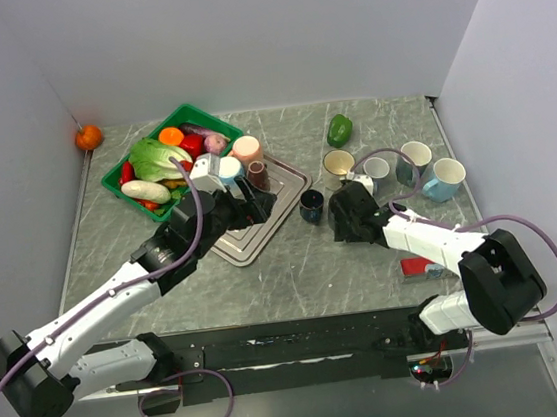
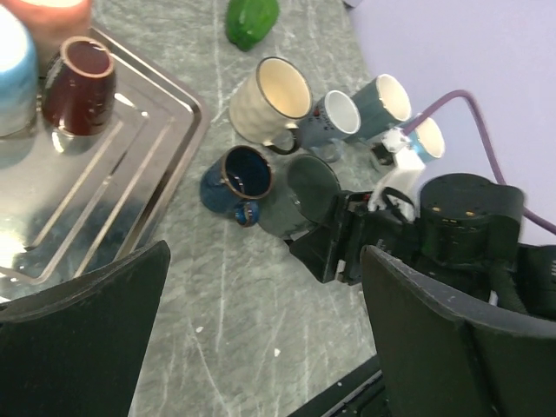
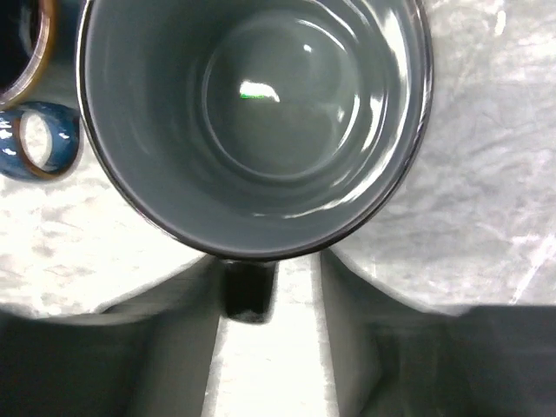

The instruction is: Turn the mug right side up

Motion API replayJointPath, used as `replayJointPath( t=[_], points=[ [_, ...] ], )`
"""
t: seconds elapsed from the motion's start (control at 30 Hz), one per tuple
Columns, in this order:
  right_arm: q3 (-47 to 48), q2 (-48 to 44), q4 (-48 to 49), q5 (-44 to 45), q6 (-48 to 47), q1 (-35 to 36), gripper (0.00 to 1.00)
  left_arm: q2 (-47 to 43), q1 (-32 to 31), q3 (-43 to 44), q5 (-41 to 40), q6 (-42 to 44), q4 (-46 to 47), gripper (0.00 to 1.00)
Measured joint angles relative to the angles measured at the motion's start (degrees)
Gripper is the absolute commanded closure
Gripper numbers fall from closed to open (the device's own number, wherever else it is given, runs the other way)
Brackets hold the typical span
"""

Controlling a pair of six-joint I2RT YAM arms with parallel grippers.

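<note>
The dark grey mug (image 3: pixel 261 113) stands mouth up on the table, and the right wrist view looks straight down into its glossy inside. Its handle (image 3: pixel 248 291) lies between the fingers of my right gripper (image 3: pixel 269 287), which is open, with a bright gap beside the handle. In the left wrist view the same mug (image 2: pixel 306 187) shows just in front of the right arm's black head. From above, my right gripper (image 1: pixel 342 211) covers the mug. My left gripper (image 2: pixel 265 330) hangs wide open over bare table, holding nothing, near the metal tray (image 1: pixel 251 234).
A dark blue mug (image 1: pixel 310 205) stands just left of the grey one. A cream mug (image 1: pixel 337 167) and three more mugs (image 1: pixel 414 158) line up behind, with a green pepper (image 1: pixel 339 129) beyond. A green vegetable basket (image 1: pixel 119 181) sits at the back left.
</note>
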Motion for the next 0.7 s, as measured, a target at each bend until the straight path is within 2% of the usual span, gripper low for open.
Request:
replayJointPath(
  t=[0.03,0.13,0.23,0.47,0.7],
  points=[
    [0.0,-0.1,0.2,0.0,0.0,0.0,0.28,0.2,0.0,0.0,-0.4,0.1,-0.2,0.04],
    [0.0,-1.5,0.0,0.0,0.0,0.0,0.19,0.8,0.0,0.4,-1.6,0.9,-0.9,0.04],
    [0.0,-4.5,-0.7,0.0,0.2,0.0,0.15,2.1,0.0,1.4,-3.4,2.3,-1.4,0.04],
    [1.4,-14.1,-3.9,-0.3,0.1,0.2,0.12,7.8,1.4,5.4,-4.6,10.1,-1.4,0.04],
    [2.1,-22.3,-5.9,-0.5,-0.6,0.1,0.11,19.3,10.9,10.2,-0.2,15.8,-0.5,0.04]
  ],
)
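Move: Around the grey mug's handle, the right hand's fingers are already parting; the mug's middle lies about 5 cm ahead and 1 cm left, level with them. The dark blue cup is some 7 cm ahead and 8 cm left, the cream mug 15 cm straight ahead. From the left hand, the brown cup lies about 14 cm ahead, 1 cm left and 23 cm below; the light blue mug is 17 cm ahead and 8 cm left. Spreading its fingers wider to clear the grey mug's handle, the right hand lifts almost straight up about 11 cm, away from the mug, its fingertips tilting up and forward some 15 degrees. Meanwhile the open left hand swings forward about 10 cm and down 5, drifting left and rolling its left side up some 20 degrees, towards the brown cup and light blue mug on the tray. ##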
